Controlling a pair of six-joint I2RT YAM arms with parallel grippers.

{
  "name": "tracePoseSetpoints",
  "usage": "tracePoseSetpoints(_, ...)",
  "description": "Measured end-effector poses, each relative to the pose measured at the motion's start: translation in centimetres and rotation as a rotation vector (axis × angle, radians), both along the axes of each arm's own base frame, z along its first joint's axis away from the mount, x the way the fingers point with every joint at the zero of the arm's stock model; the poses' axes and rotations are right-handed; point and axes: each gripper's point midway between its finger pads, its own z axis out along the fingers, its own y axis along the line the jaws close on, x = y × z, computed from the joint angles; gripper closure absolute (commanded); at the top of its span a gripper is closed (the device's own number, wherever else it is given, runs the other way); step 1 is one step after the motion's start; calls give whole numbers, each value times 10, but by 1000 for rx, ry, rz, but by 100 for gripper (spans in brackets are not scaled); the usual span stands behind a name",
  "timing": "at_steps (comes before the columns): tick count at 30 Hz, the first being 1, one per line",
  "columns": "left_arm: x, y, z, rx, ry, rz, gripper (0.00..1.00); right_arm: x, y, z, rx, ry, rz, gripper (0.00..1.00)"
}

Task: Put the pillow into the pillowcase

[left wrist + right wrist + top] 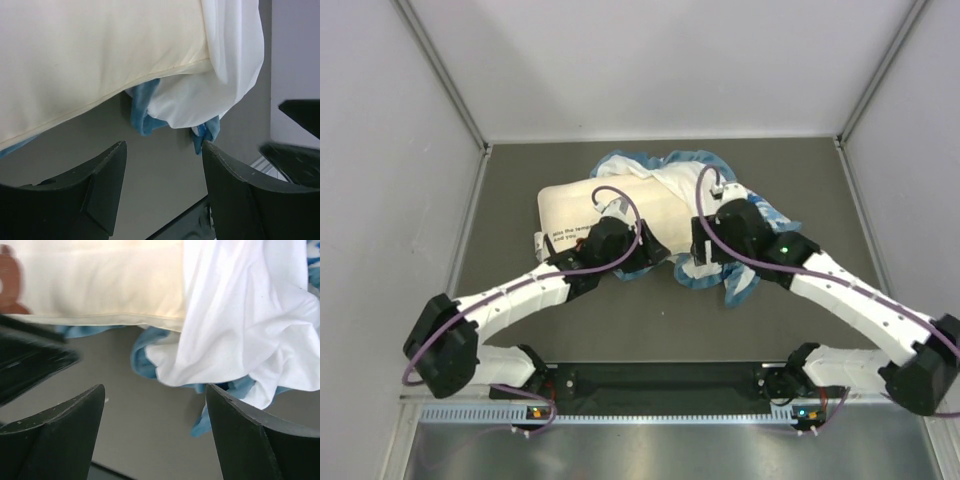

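Observation:
The cream pillow [582, 207] lies at the back of the dark table, its printed end to the left. Its right part sits inside the pillowcase [738, 190], whose white inside is bunched over it with blue ruffle around. My left gripper [642, 252] hovers at the pillow's near edge, open and empty. In the left wrist view the pillow [100, 50], the white pillowcase fabric [232, 55] and the left gripper [162, 150] show above bare table. My right gripper [700, 252] is open beside the pillowcase's near edge. The right wrist view shows the pillow [100, 280], the pillowcase [250, 315] and the empty right gripper [155, 392].
Grey walls [380, 150] enclose the dark table [650, 320] on three sides. The two wrists stand close together near the pillow's front edge. The left arm [30, 365] shows as a dark blur in the right wrist view, and the right arm [300, 115] in the left wrist view.

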Motion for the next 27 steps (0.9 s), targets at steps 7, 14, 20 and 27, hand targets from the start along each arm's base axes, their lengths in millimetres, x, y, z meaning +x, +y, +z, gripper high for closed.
tracePoseSetpoints(7, -4, 29, -4, 115, -16, 55, 34, 38, -18, -75, -320, 69, -127, 16)
tracePoseSetpoints(14, -2, 44, -27, 228, 7, 84, 34, 75, -27, -93, -502, 42, -226, 100)
tracePoseSetpoints(20, 12, 39, -41, 296, 19, 84, 35, 77, -21, -82, -443, 38, -209, 100)
tracePoseSetpoints(27, 35, 6, -68, 329, 69, 44, 36, 48, -2, -25, -118, 1, -44, 100)
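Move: The right hand is empty and open. The pillowcase's white mouth layer, draped on the pillow's end, lies about 8 cm ahead, 3 cm to its right and 10 cm below. The pillow's middle is some 13 cm ahead, 16 cm left and 15 cm below, and the loose blue-trimmed corner is level with it, 8 cm right, 18 cm below. For the left hand, the pillow's near edge lies roughly 5 cm ahead, 1 cm left, 8 cm down; the white layer is 8 cm ahead, 10 cm right and 5 cm below. Down and forward, about 9 cm down and 8 cm out, the right hand dips onto the white mouth layer, its left side rolling down nearly 30 degrees, shuts its fingers to pinch the cloth, then lifts it about 7 cm, easing back and unrolling. The open left hand first swings left 4–5 cm, then sweeps back right, forward and down to the pillow's near edge, net 7 cm lower. ##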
